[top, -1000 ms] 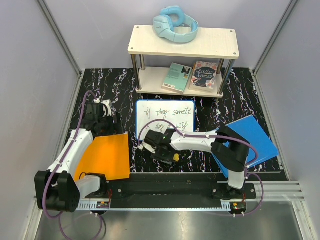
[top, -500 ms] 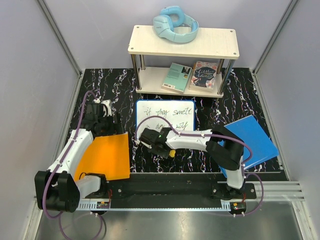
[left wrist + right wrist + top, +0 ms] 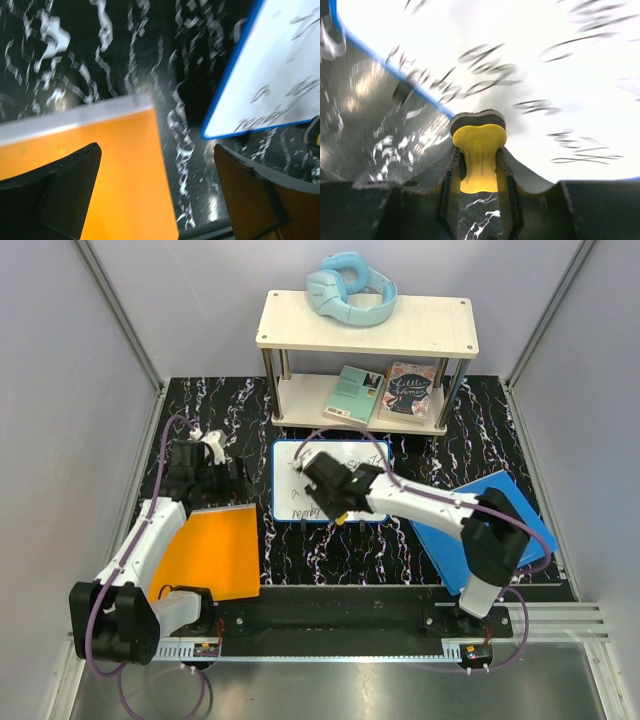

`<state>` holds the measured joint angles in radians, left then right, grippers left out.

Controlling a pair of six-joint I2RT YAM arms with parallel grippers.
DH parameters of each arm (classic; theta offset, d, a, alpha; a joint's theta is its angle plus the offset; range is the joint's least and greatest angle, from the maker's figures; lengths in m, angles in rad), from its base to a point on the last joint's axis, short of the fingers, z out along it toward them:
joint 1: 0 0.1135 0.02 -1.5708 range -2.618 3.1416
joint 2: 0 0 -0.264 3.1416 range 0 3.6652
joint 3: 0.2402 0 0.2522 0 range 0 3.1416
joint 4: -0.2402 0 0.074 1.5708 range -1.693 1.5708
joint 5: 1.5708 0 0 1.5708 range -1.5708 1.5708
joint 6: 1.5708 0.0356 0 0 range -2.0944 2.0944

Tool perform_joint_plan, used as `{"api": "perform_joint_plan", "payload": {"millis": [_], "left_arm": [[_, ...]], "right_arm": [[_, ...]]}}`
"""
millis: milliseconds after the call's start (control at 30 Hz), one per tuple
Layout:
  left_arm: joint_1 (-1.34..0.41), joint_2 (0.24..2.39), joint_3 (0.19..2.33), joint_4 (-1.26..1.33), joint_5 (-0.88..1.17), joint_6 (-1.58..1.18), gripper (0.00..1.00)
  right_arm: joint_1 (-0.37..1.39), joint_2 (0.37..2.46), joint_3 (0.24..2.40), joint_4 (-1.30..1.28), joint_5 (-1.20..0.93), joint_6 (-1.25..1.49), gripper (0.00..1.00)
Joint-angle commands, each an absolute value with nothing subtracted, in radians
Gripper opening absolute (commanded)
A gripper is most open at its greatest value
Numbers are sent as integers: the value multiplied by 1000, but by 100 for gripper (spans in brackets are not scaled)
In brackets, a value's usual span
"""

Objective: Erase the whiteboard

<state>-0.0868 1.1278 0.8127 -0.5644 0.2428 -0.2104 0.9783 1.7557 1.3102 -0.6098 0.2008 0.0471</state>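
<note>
The whiteboard lies flat mid-table, white with a blue rim and dark handwriting on it. My right gripper is over the board's lower middle, shut on a yellow eraser whose dark felt face points at the board just inside its blue edge. The arm hides part of the writing. My left gripper is open with nothing in it, above the far right corner of the orange panel. The whiteboard's corner shows to its right.
An orange panel lies at the left and a blue panel at the right. Behind the board stands a two-level shelf with blue headphones on top and two books below. Grey walls close in the table.
My right arm has swung from the table in front of the board up onto it, and its jaws have closed on the eraser. The left gripper shifted slightly.
</note>
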Motion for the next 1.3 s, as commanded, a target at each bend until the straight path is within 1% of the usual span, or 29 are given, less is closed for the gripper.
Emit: {"api": "perform_joint_plan", "payload": {"millis": [0, 67, 100, 167, 200, 300, 433, 500, 667, 700, 767, 800, 833, 967, 1067, 1200, 1267], "left_arm": [[-86, 1182, 874, -269, 423, -261, 99], [-81, 1254, 893, -192, 483, -278, 99], [-71, 1279, 897, -107, 565, -284, 99], [-60, 1363, 923, -25, 642, -310, 98], [-60, 1394, 937, 33, 719, -314, 97], [-60, 1508, 1002, 87, 799, -327, 93], [-58, 1617, 1055, 130, 854, -345, 88], [-60, 1635, 1055, 190, 882, -377, 87], [-66, 1680, 1058, 248, 916, -405, 79], [-69, 1683, 1058, 253, 919, -405, 76], [-75, 1692, 1060, 252, 917, -397, 64], [-75, 1695, 1060, 252, 916, -396, 60], [-75, 1700, 1060, 252, 911, -394, 53], [-81, 1704, 1063, 227, 882, -382, 38], [-94, 1701, 1074, 195, 859, -353, 35], [-94, 1718, 1080, 195, 862, -350, 25], [-95, 1721, 1078, 196, 865, -342, 22]], "right_arm": [[873, 1651, 1358, -509, 195, 184, 0], [841, 1629, 1356, -492, 193, 204, 0], [816, 1623, 1355, -474, 192, 225, 0], [793, 1608, 1345, -437, 192, 248, 0], [776, 1602, 1339, -428, 190, 265, 0], [761, 1589, 1330, -397, 204, 300, 0], [752, 1585, 1316, -379, 235, 325, 0], [749, 1585, 1304, -371, 264, 342, 0], [744, 1609, 1289, -371, 372, 370, 0], [742, 1617, 1287, -370, 383, 379, 0], [741, 1626, 1285, -367, 409, 387, 0], [741, 1637, 1282, -361, 416, 391, 0], [741, 1641, 1281, -354, 420, 390, 0], [741, 1655, 1266, -307, 436, 381, 0], [741, 1678, 1269, -292, 423, 373, 0], [741, 1703, 1259, -253, 414, 368, 0], [741, 1713, 1252, -224, 407, 364, 0]]}}
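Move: The whiteboard leans back, its far edge raised. Its far-left corner lies about 13 cm ahead of the left gripper, 10 cm right and 2 cm higher; the board's middle is some 5 cm ahead and 22 cm right, the orange folder 9 cm back and 7 cm left. From the right gripper, already holding the eraser, the gap between "they" and "smelt" is about 12 cm ahead, 4 cm right and 3 cm up; "random" sits 8 cm left, 2 cm ahead, below. Carry the gripped eraser forward about 11 cm up the slope with the right hand, rising first, then easing down over the top line of writing while the wrist turns clockwise. Meanwhile reach the left gripper forward and right, a little up, swinging its wrist clockwise and rolling its left side down some 30 degrees, and close its wide-open fingers around the board's far-left corner. ##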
